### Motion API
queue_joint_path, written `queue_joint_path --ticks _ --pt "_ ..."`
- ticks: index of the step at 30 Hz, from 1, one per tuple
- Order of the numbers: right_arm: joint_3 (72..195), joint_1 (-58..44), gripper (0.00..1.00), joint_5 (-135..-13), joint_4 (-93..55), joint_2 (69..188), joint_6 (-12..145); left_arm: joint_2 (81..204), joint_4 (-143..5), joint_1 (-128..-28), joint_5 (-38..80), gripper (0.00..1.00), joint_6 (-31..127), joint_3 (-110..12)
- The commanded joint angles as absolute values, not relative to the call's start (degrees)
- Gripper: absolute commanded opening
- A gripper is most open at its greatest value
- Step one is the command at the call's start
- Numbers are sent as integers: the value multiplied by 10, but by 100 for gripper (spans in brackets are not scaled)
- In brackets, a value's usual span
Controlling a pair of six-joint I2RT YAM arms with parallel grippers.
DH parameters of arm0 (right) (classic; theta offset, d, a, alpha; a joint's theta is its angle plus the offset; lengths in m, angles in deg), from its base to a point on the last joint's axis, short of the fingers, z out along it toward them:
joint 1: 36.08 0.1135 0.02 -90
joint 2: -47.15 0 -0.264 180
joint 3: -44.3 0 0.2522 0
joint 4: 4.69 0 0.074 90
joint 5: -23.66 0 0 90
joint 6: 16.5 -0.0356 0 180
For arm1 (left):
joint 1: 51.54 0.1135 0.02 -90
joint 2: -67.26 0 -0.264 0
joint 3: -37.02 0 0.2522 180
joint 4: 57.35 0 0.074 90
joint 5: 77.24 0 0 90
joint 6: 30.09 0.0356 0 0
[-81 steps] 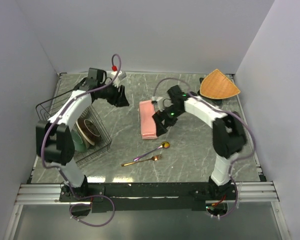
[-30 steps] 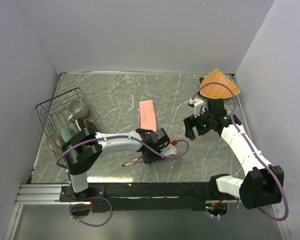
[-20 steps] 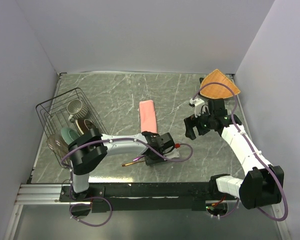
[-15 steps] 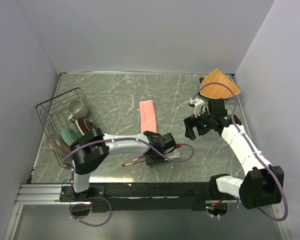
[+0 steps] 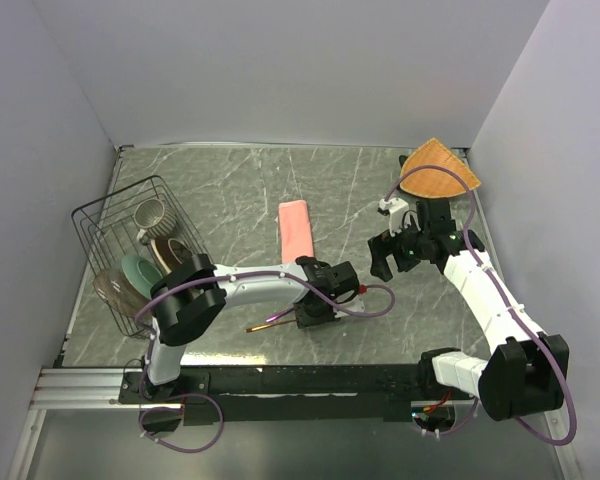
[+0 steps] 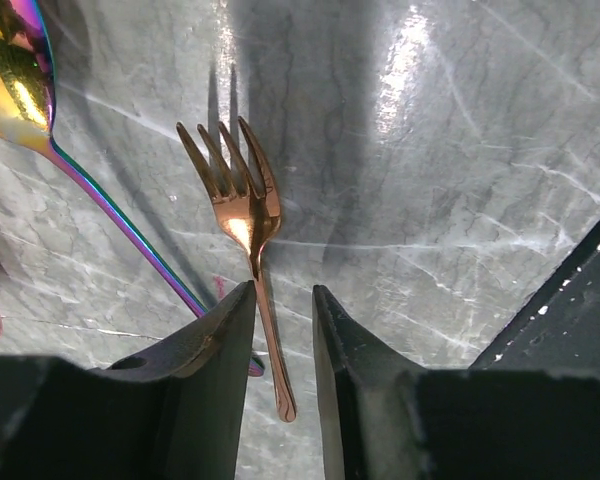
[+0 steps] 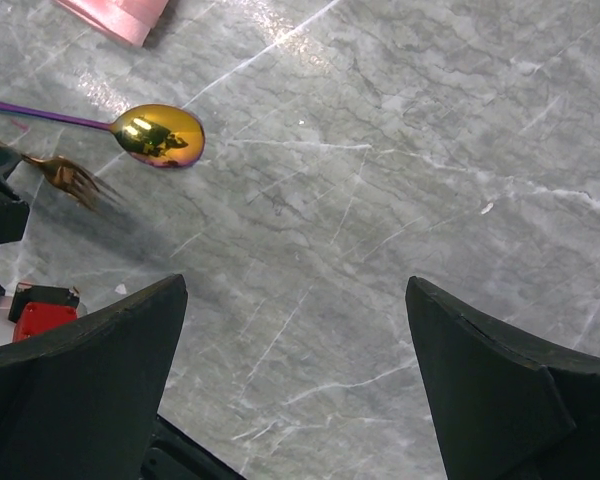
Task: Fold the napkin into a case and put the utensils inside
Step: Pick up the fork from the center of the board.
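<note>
The napkin [image 5: 296, 228] lies mid-table as a narrow salmon-pink folded case; its corner [image 7: 115, 15] shows in the right wrist view. In front of it lie the utensils: a gold fork [image 6: 242, 205] and a gold-bowled spoon [image 6: 15, 75] with a purple handle. My left gripper [image 6: 283, 300] is low over the table and open. Its fingers straddle the fork's handle, with a gap on the right side. From above, my left gripper [image 5: 315, 310] covers most of the utensils. My right gripper [image 5: 383, 258] hovers wide open to the right, nothing between its fingers [image 7: 90, 340].
A black wire rack [image 5: 100, 215] with a mug, bowls and plates stands at the left. An orange-tan woven mat [image 5: 438, 170] lies in the far right corner. Walls close the table on three sides.
The left arm swung from the far left down to the utensils, then crept slightly right over the last second. The right arm left the napkin for the right side and now holds still.
</note>
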State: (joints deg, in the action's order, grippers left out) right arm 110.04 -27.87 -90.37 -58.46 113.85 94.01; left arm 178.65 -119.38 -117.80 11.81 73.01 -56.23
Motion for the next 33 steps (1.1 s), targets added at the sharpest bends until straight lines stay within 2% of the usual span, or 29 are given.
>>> queue_joint_path --ticks 1,13,16,20,28,33 --pt "1096 -284 99 -914 -587 1124 946 1792 -1207 -1177 105 36 721 -573" --pt "1091 -283 99 -911 -584 1118 938 1825 -1160 -1168 109 35 732 -513" --pt "1091 -284 99 -910 -584 1118 937 1832 -1163 -1167 123 27 729 -516" --pt "1093 -283 99 -909 -584 1121 936 1839 -1172 -1159 123 1 714 -542" --pt "1104 -284 99 -908 -587 1132 930 1814 -1218 -1115 199 1 615 -650" --pt "1124 -284 99 -910 -591 1146 926 1777 -1246 -1071 120 1 503 -762"
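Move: The fork lies under the left gripper, its tines to the robot's right; its middle is about 3 cm to the left of the fingers, level with them fore and aft, and roughly 2 cm below. The spoon's middle is about 5 cm ahead and 1 cm right, at table height. The folded napkin lies some 20 cm ahead and 2 cm left. From the right hand, the fork lies about 11 cm back, 22 cm left and 12 cm down. Lower the part-open left gripper about 1.5 cm and ease it 1 cm left, so the fingers straddle the fork's handle just behind its head, then close them to pinch it. Keeping that hold, lift some 3 cm while swinging forward about 3 cm and slightly right, speeding up and turning the hand some 15 degrees counter-clockwise. ##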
